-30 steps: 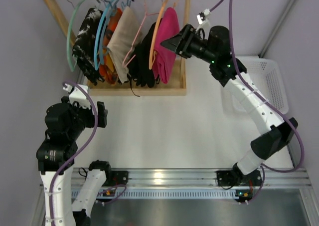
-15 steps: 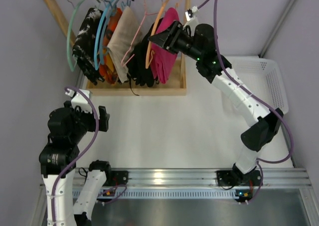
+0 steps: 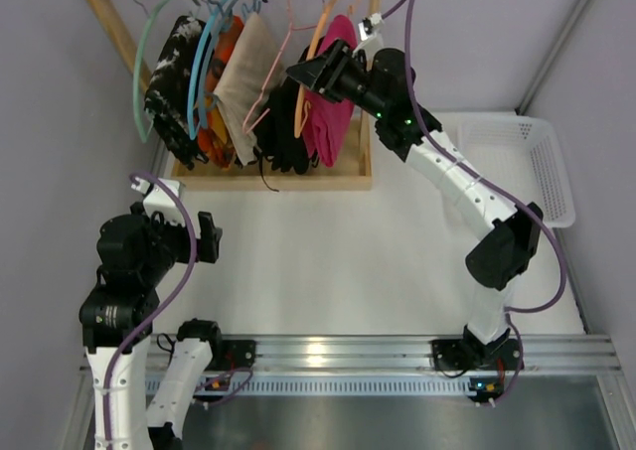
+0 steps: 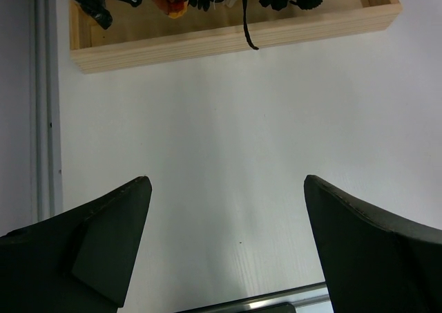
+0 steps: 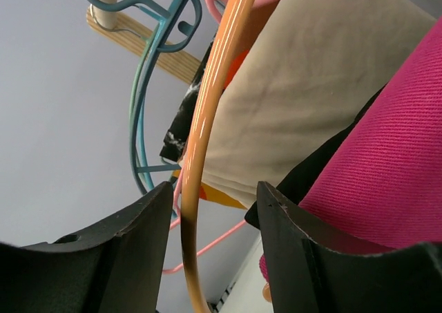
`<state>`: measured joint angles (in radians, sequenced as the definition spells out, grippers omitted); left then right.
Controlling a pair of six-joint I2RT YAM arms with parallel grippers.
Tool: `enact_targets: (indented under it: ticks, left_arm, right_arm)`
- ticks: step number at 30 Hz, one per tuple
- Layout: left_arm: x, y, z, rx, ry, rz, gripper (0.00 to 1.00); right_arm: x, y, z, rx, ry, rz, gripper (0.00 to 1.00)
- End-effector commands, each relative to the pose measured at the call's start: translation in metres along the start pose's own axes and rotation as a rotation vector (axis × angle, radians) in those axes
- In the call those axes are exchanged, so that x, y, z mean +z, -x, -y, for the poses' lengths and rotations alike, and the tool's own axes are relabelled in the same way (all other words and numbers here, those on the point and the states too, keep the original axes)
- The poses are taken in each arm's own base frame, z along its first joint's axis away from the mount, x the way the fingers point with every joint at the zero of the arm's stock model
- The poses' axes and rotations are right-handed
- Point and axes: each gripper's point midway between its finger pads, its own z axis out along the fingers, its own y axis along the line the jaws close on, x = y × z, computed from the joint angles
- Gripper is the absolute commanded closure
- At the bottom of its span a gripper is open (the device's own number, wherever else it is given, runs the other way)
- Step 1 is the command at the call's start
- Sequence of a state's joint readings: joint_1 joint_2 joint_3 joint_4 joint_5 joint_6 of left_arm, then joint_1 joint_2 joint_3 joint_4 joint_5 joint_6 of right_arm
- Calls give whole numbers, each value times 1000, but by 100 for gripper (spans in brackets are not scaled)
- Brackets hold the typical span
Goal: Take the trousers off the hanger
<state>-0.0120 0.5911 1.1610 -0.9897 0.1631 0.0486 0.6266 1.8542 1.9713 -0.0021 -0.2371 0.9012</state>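
The magenta-pink trousers (image 3: 340,120) hang on an orange hanger (image 3: 310,65) at the right end of the wooden rack. The black trousers (image 3: 283,122) hang just left of them, a drawstring (image 4: 246,23) dangling over the rack's base. My right gripper (image 3: 298,75) is up at the rack, open. In the right wrist view its jaws (image 5: 214,188) straddle the orange hanger's rod (image 5: 207,119), which runs close to the left finger, with pink cloth (image 5: 387,161) and black cloth (image 5: 324,168) to the right. My left gripper (image 3: 206,237) hovers open over the bare table (image 4: 228,182), holding nothing.
The wooden rack (image 3: 268,180) also carries beige (image 3: 238,82), orange and black-and-white garments on teal, blue and pink hangers. A white basket (image 3: 527,162) stands at the right of the table. Grey walls close in on the left and back.
My right arm has swung left into the rack, and its jaws now stand around the orange hanger. The left arm has barely shifted.
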Motion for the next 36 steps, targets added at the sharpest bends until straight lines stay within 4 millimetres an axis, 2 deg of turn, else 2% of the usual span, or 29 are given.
enact_targets:
  ticks: [1,5,7,8,12,13,24,28,31,34,35,36]
  left_arm:
    - [0,7,4,-22,-18,29,1]
    - [0,7,5,-30,-24,29,1]
    - [0,8,5,-33,-24,34,1]
    - [1,8,6,-38,-27,34,1]
    - [0,10,5,-41,-22,38,1]
    - [0,11,7,-83,-20,41,1]
    - [-1,21,13,-128,-48,82,1]
    - [-1,23,13,-135,-48,83,1]
    - [-2,26,13,-136,-49,89,1]
    - [-4,30,14,-138,-54,99,1]
    - [-5,31,15,-141,-55,101,1]
    - [-6,35,17,-143,-69,106,1]
  right_arm:
    - [1,17,-47,-6,132,73,47]
    - [-1,14,-53,2,154,64,57]
    - [-3,16,-58,1,167,68,68]
    - [-5,18,-62,-1,176,73,78]
    - [-12,29,-74,20,205,89,98]
    - [-15,33,-82,18,225,96,100]
    - [-56,77,-168,-109,482,199,100]
    - [-68,85,-183,-126,518,224,100]
    - [-73,86,-187,-118,523,221,100]
    - [-80,80,-188,-97,528,189,100]
    - [-78,74,-181,-83,513,168,100]
    - [-85,73,-186,-81,524,161,100]
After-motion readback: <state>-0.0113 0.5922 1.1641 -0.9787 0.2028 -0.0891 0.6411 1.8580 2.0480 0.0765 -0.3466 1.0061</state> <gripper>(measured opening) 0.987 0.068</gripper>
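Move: The orange hanger's side bar stands practically between the right hand's open fingers, about 1 cm to its left and level with it. The pink trousers hang about 5 cm right and 8 cm below, neither ahead nor back, the black garment about 3 cm left, level ahead, 12 cm lower. From the left hand the bar is some 26 cm ahead, 17 cm right and 15 cm higher. The right fingers pinch the orange hanger's side, then draw it about 5 cm up and 3 cm back. ##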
